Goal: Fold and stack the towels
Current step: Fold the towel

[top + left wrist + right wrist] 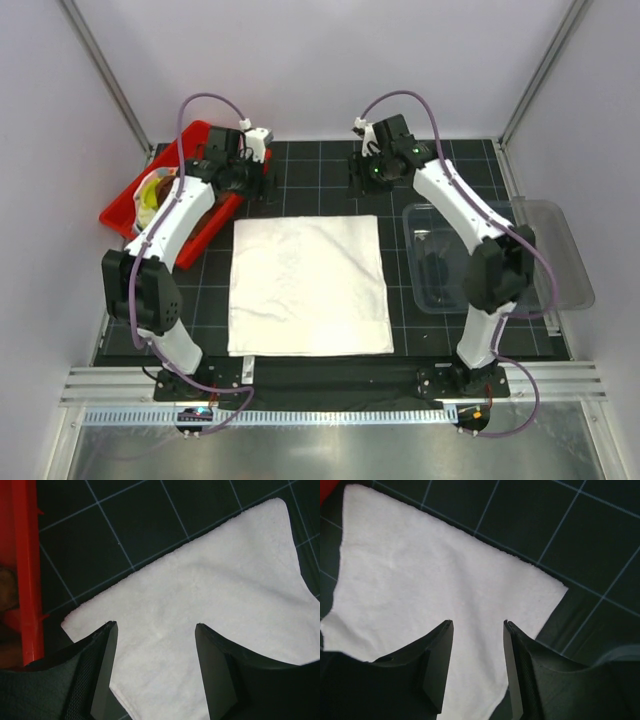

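A large white towel lies spread flat on the black grid mat in the middle. My left gripper hovers over its far left corner, open, with only white towel showing between the fingers. Over the far right corner my right gripper also stands open and empty, the white towel below its jaws. A yellow-green towel and a brown one lie in the red tray, partly hidden by my left arm.
The red tray sits at the far left, its rim close beside my left gripper. A clear plastic bin stands at the right, behind my right arm. White walls enclose the mat on three sides.
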{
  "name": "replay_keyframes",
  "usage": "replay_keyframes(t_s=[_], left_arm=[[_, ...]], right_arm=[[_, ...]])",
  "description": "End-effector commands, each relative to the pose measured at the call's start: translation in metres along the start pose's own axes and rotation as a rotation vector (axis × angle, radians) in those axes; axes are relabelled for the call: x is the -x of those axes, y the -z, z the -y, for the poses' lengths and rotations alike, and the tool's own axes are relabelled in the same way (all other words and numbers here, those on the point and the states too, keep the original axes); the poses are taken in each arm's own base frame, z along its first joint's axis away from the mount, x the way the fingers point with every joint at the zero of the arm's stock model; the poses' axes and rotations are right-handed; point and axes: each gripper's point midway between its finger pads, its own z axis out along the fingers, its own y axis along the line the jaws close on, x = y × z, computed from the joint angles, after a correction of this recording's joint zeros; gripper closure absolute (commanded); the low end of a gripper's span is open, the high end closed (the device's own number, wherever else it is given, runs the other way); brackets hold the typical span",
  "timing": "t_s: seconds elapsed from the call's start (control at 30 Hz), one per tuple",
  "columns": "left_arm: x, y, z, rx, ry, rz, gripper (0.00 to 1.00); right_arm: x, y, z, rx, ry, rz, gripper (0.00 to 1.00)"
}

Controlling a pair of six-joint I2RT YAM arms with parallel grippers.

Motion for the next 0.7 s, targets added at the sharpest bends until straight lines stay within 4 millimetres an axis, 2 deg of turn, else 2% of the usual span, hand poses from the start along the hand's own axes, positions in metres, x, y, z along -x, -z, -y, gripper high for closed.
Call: replay_keyframes(t_s=[0.0, 0.03, 0.1, 0.13, 0.17, 0.2, 0.23, 0.27, 0.3, 0.33, 0.37, 0.53, 0.57, 0.67], left_arm=[[-0.002, -0.006, 0.003, -0.086, -0.123, -0.033, 0.33], [0.003, -0.006, 0.003, -0.089, -0.129, -0.024, 0.34], [0.004, -0.008, 0.006, -0.115, -0.139, -0.022, 0.34], [0.004, -0.011, 0.004, -0.117, -0.152, -0.020, 0.34], [0.004, -0.012, 0.005, -0.122, -0.159, -0.021, 0.34], [0.005, -0.012, 0.003, -0.122, -0.168, -0.018, 0.34], [0.003, -0.016, 0.001, -0.122, -0.175, -0.028, 0.34], [0.006, -0.016, -0.003, -0.117, -0.197, -0.024, 0.34], [0.005, -0.018, -0.004, -0.115, -0.204, -0.034, 0.34], [0.004, -0.020, -0.009, -0.099, -0.210, -0.044, 0.34], [0.007, -0.023, -0.014, -0.095, -0.216, -0.047, 0.34], [0.005, -0.035, -0.024, -0.089, -0.210, -0.085, 0.35], [0.000, -0.040, -0.025, -0.090, -0.203, -0.100, 0.35], [-0.007, -0.045, -0.028, -0.092, -0.199, -0.121, 0.35]], right_arm=[[-0.009, -0.016, 0.012, 0.099, 0.221, -0.132, 0.48], [-0.001, -0.019, 0.022, 0.096, 0.224, -0.124, 0.46], [-0.003, -0.027, 0.030, 0.142, 0.240, -0.156, 0.44], [-0.002, -0.041, 0.041, 0.140, 0.233, -0.177, 0.43], [-0.002, -0.045, 0.053, 0.137, 0.251, -0.190, 0.43], [-0.012, -0.048, 0.058, 0.148, 0.241, -0.245, 0.43], [-0.014, -0.060, 0.066, 0.148, 0.240, -0.268, 0.43], [-0.024, -0.063, 0.073, 0.150, 0.229, -0.319, 0.44], [-0.026, -0.065, 0.081, 0.149, 0.240, -0.336, 0.45], [-0.020, -0.066, 0.084, 0.153, 0.251, -0.327, 0.46], [-0.030, -0.074, 0.089, 0.162, 0.240, -0.367, 0.47], [-0.038, -0.086, 0.114, 0.115, 0.281, -0.403, 0.46], [-0.047, -0.090, 0.118, 0.117, 0.274, -0.436, 0.46], [-0.049, -0.093, 0.116, 0.160, 0.265, -0.442, 0.45]])
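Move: The towel's far right corner lies about 7 cm ahead of the right hand, 6 cm to its right and 20 cm below; the clear box stands level with that hand, some 23 cm to its right. The towel's far left corner is roughly 5 cm ahead of the left hand, 6 cm to its left and 20 cm below. The red bin's middle is about 8 cm ahead of the left hand and 16 cm to its left. The towel's far right corner is what the right hand drops towards, about 15 cm down while easing forward and to its right, fingers half open and tilting to point more steeply down as the wrist turns some 20 degrees counter-clockwise. The left hand, fingers open, sinks and reaches forward a few centimetres towards the far left corner, turning slightly clockwise. ##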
